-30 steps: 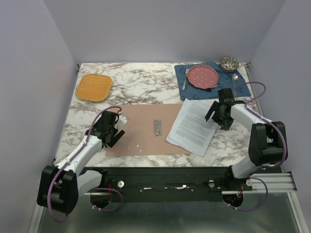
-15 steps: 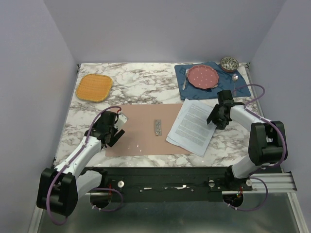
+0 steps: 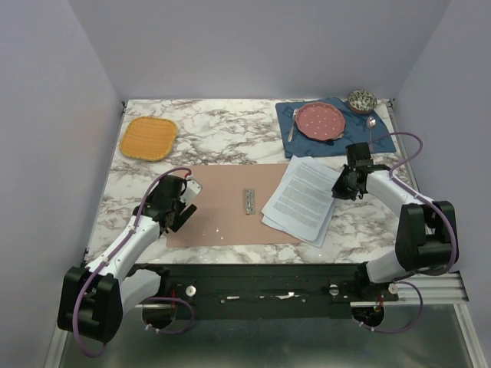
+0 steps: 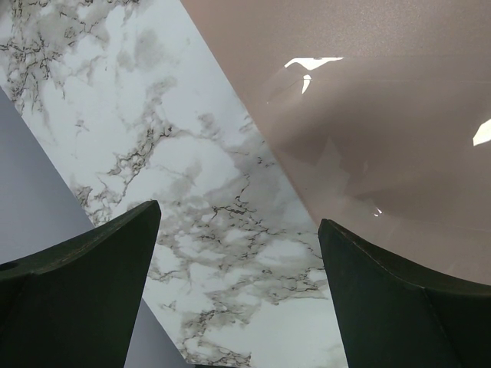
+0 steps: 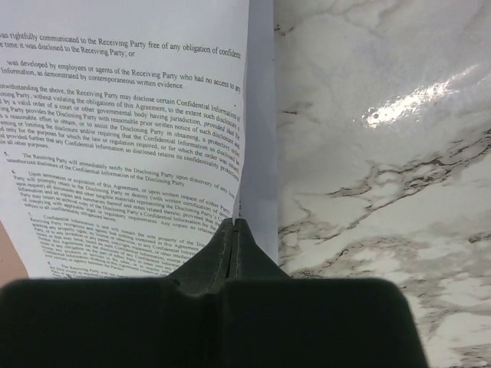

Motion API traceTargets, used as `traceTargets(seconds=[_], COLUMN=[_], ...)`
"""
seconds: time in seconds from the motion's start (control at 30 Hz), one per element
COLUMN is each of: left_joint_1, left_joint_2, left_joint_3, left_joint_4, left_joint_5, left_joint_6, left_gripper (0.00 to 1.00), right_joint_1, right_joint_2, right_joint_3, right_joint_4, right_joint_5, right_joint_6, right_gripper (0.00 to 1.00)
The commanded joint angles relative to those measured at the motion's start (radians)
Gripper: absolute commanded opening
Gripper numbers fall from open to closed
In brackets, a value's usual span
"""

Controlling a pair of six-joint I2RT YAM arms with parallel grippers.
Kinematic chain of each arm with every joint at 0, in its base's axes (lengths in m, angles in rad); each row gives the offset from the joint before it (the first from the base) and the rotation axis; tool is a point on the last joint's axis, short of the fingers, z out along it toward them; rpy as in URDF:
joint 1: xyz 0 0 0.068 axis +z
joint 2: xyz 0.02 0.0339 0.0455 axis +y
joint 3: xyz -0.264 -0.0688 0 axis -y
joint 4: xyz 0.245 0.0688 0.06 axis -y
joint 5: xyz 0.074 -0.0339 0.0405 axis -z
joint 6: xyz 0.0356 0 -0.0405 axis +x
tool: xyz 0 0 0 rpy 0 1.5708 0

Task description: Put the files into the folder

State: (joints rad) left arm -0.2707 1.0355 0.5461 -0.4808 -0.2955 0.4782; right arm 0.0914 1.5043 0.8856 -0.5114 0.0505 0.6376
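The files (image 3: 299, 198) are white printed sheets lying askew on the marble, their left corner overlapping the right edge of the folder (image 3: 222, 207). The folder is pinkish-brown, lies open and flat, and has a metal clip (image 3: 249, 201) at its spine. My right gripper (image 3: 341, 186) is shut on the right edge of the files. In the right wrist view the top sheet (image 5: 115, 115) rises into the closed jaws of that gripper (image 5: 235, 222). My left gripper (image 3: 178, 218) stands open over the folder's left edge (image 4: 368, 100), with bare marble between its fingers (image 4: 239, 215).
An orange woven mat (image 3: 149, 137) lies at the back left. At the back right a blue placemat (image 3: 383, 138) carries a pink plate (image 3: 320, 120), a fork (image 3: 292, 124) and a spoon (image 3: 370, 123). A patterned bowl (image 3: 361, 100) stands behind it.
My right gripper has closed on the right edge of the files and the sheets have shifted slightly left. The left arm has not moved.
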Motion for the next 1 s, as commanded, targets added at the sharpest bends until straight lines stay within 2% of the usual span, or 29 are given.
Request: traceTargets(seconds=[0.0, 0.07, 0.23, 0.5, 0.63, 0.77, 0.97], left_joint_1=[-0.002, -0.002, -0.002, 0.002, 0.06, 0.221, 0.311], left_joint_2=[-0.017, -0.018, -0.015, 0.034, 0.073, 0.147, 0.175], left_joint_3=[0.015, 0.015, 0.037, 0.11, 0.172, 0.235, 0.252], left_joint_4=[-0.018, -0.019, -0.027, -0.034, -0.051, -0.048, -0.058], left_joint_5=[-0.002, -0.002, 0.002, 0.007, 0.047, 0.111, 0.186], left_joint_6=[-0.001, -0.001, -0.006, -0.073, -0.105, -0.102, -0.066], left_gripper=[0.99, 0.99, 0.99, 0.99, 0.99, 0.99, 0.99], right_joint_1=[-0.005, -0.005, 0.013, 0.249, 0.33, 0.41, 0.504], right_joint_2=[-0.029, -0.033, -0.099, -0.251, -0.276, -0.274, -0.231], right_joint_3=[-0.034, -0.037, -0.03, 0.11, 0.228, 0.321, 0.409], right_joint_4=[0.045, 0.063, 0.126, 0.205, 0.203, 0.203, 0.2], right_joint_5=[-0.043, -0.044, -0.185, -0.307, -0.356, -0.411, -0.492], right_joint_6=[-0.026, -0.039, -0.093, -0.216, -0.254, -0.276, -0.294], right_gripper=[0.01, 0.01, 0.01, 0.01, 0.01, 0.01, 0.01])
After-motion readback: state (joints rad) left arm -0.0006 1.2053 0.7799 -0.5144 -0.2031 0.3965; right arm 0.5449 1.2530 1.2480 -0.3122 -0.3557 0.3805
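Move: The right hand already has its shut fingers on the right edge of the top sheet and is taking that sheet to the open folder, whose middle lies about 36 cm to its left and 3 cm back, some 2 cm below. The folder's metal clip is roughly 30 cm left and 1 cm back, and the remaining files about 11 cm left and 1 cm back. From the left hand the folder's middle lies some 22 cm right, 6 cm ahead and 4 cm down. Upwards and to the left, slowly at first and then fast, the right hand carries the pinched sheet some 27 cm up and over 20 cm across towards the folder, turning counter-clockwise while its fingers swing from steeply down to left and forward. The left hand, open and empty, draws off left, forward and slightly up, away from the folder. ##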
